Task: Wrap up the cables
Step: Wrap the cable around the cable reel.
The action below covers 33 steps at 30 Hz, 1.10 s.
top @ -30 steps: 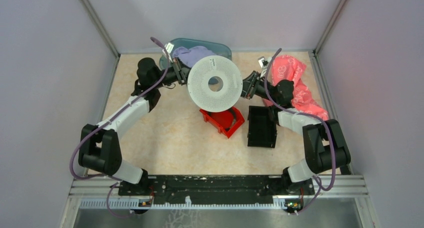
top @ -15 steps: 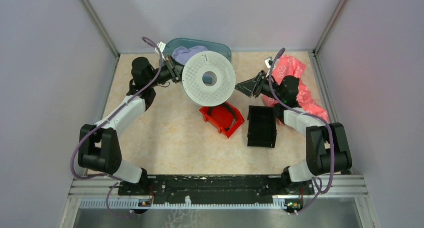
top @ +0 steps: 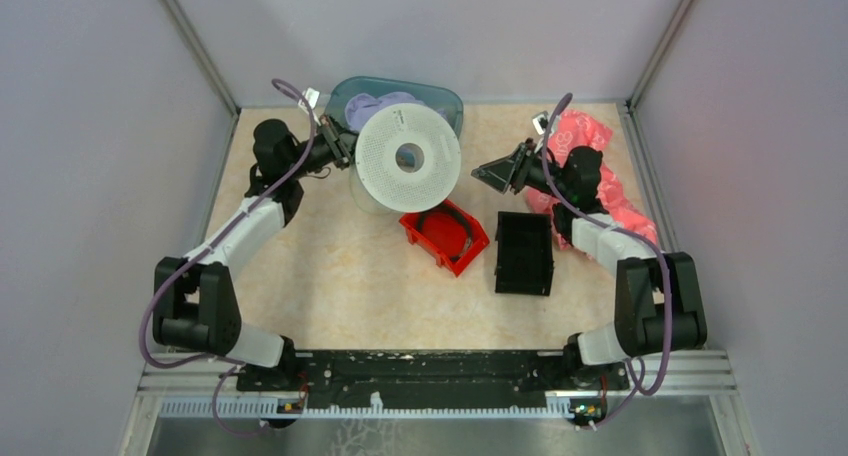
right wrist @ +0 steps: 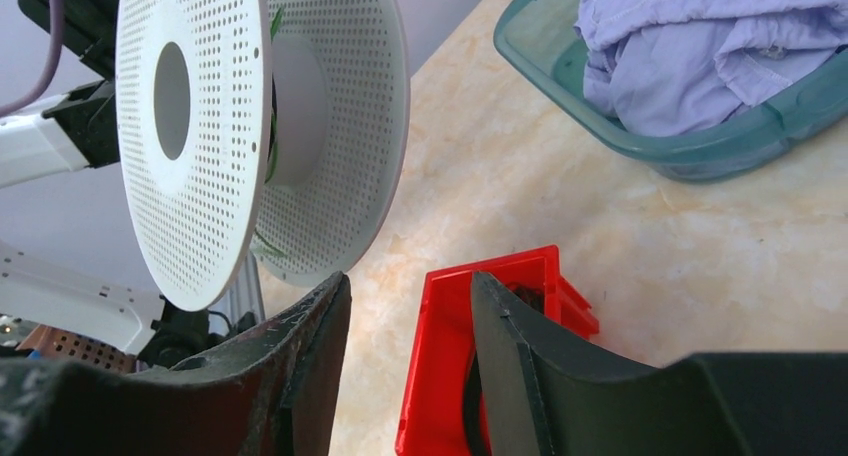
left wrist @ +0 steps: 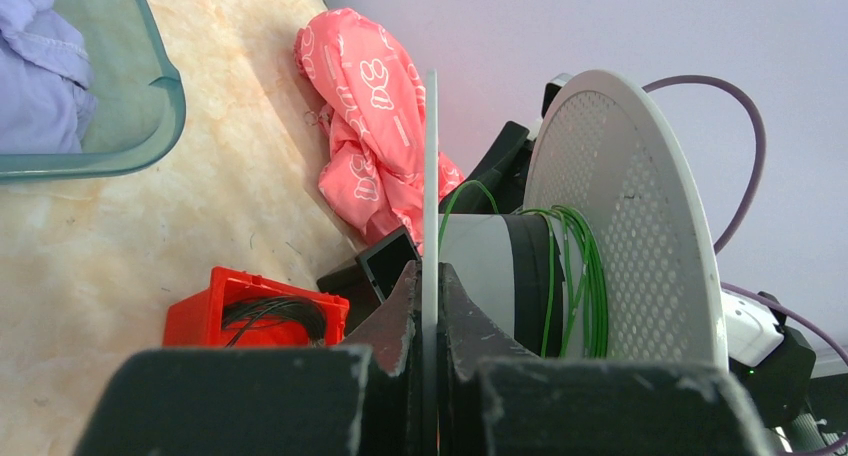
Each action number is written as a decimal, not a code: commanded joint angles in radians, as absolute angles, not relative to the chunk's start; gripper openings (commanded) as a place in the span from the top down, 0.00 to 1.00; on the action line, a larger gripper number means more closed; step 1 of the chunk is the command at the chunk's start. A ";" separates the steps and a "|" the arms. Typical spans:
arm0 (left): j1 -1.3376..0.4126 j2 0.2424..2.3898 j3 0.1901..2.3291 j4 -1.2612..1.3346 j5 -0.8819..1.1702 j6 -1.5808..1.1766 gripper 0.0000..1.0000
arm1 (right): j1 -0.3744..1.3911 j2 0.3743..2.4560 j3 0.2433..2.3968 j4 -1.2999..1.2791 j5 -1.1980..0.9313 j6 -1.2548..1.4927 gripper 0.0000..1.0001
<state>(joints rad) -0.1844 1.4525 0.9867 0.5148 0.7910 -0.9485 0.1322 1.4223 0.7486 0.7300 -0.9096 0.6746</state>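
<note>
A white perforated spool point(top: 430, 171) hangs above the table at the back middle, with my left gripper point(top: 345, 146) shut on the thin edge of one flange point(left wrist: 431, 176). Thin green cables point(left wrist: 580, 276) are wound round its grey and black hub, between the two flanges. A short green end point(right wrist: 262, 244) pokes out below the hub in the right wrist view. My right gripper point(top: 480, 173) is open, a short way right of the spool and not touching it. Nothing is between its fingers point(right wrist: 408, 276).
A red bin point(top: 445, 238) holding a black cable coil sits below the spool. Right of it is a black bin point(top: 524, 254). A pink cloth point(top: 595, 166) lies at the back right. A teal tub point(top: 445, 101) with lilac cloth stands behind the spool.
My right gripper let go of the spool's right edge, opened and drew back to the right. The left arm carried the spool a little to the left.
</note>
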 commanded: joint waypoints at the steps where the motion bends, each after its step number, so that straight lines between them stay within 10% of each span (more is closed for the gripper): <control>1: -0.173 1.399 0.974 0.538 0.776 -0.953 1.00 | 0.123 1.369 0.814 0.678 -0.894 0.614 0.51; 15: -0.167 1.390 1.103 0.237 0.654 -0.831 1.00 | 0.127 1.358 0.859 0.474 -0.954 0.413 0.38; 33: -0.167 1.409 1.317 0.016 0.612 -0.878 1.00 | 0.384 1.483 0.695 0.823 -0.876 0.478 0.28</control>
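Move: The reel, with the green cable wound on its hub, is about 16 cm to the right hand's left, level with it fore and aft and some 6 cm higher; the cable's loose end can't be made out. From the right hand, the red box lies about 8 cm left, 4 cm back and 18 cm below, and the black box about 10 cm right, 7 cm back and as low. The left hand pinches the reel's rim, its middle about 8 cm right, 3 cm ahead and 3 cm up. The right hand, already clear of the reel, first hangs nearly still while its fingers open wider and it rolls slightly, left side dipping, then sweeps left, back and down, about 7, 5 and 4 cm, ending open above the red box and turned a little counter-clockwise, touching nothing. The left hand keeps its pinch on the reel's rim, dips some 2 cm and then lifts about 5 cm while easing forward and left and turning about 10 degrees counter-clockwise, carrying the reel up. ##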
